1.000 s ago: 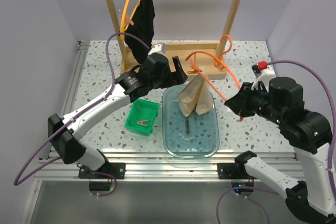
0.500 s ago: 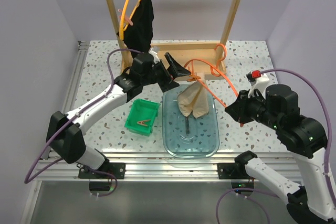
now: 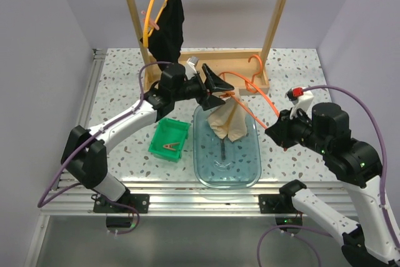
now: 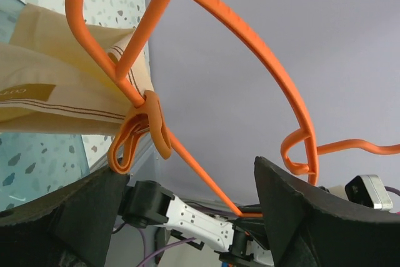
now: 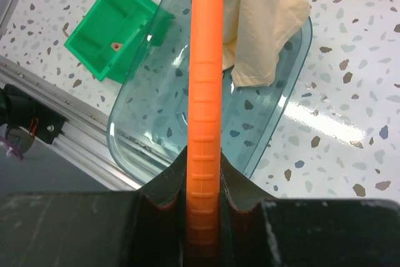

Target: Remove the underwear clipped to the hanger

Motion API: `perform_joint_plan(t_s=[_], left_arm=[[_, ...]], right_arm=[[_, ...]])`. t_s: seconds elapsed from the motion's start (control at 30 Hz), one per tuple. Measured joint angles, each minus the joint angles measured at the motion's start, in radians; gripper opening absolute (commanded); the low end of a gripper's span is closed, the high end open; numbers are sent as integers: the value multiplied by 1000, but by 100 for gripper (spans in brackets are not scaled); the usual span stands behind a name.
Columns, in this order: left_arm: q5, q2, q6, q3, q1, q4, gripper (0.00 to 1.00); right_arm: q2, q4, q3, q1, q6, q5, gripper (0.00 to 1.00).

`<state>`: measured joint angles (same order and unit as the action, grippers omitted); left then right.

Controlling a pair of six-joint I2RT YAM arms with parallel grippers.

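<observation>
A beige underwear hangs from a clip on an orange hanger, drooping into a clear bin. My right gripper is shut on the hanger's lower bar; in the top view the right gripper sits right of the bin. My left gripper is open, its fingers straddling the hanger bar just short of the clip, touching nothing I can see. The beige underwear hangs below the clip. A black underwear hangs clipped to a yellow hanger on the rack.
A wooden rack with two upright posts stands at the back. A green tray left of the clear bin holds a brown clip. The metal table edge runs along the front.
My left gripper has swung round to point right at the clip on the hanger. The right arm has lowered the hanger a little.
</observation>
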<state>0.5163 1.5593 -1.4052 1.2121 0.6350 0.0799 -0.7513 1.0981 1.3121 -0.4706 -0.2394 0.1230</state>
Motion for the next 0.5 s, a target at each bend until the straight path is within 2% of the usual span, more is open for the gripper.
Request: perform_joint_plan(t_s=[0.1,0.4,0.43,0.5], left_arm=[[16,14,-10,-8,0,27,83],[40,53,-40,-48,0,65,59],[41,55,-43,-49,0,70,48],[43,59,-50,-49,-1,80,33]], right_arm=[[0,-7,0,0,15,1,0],[12,-13,-4,0,43,19,0],[15,-12,-4,0,47,23,0],[21,-11,-4,0,51,26,0]])
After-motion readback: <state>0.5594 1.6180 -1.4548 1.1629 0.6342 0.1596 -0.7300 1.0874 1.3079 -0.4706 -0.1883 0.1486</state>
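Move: The clip that pinches the beige underwear to the hanger sits about 3 cm below the left hand, some 2 cm to its right and 1 cm ahead. The underwear hangs under the clip, its middle roughly 8 cm lower. The clear bin lies about 7 cm back and 1 cm right, 26 cm down; the green box about 5 cm back, 20 cm left, 25 cm down. From the right hand the clip is about 14 cm ahead, 13 cm left and 5 cm below. The orange clip comes between the left fingertips as the left hand sinks about 3 cm onto it, fingers still pointing right, and eases to a stop there. The gap narrows to about half, so that the tips flank the clip's two handles and seem to meet them. The right hand stays put, turning slightly counter-clockwise and keeping its grip on the hanger. ##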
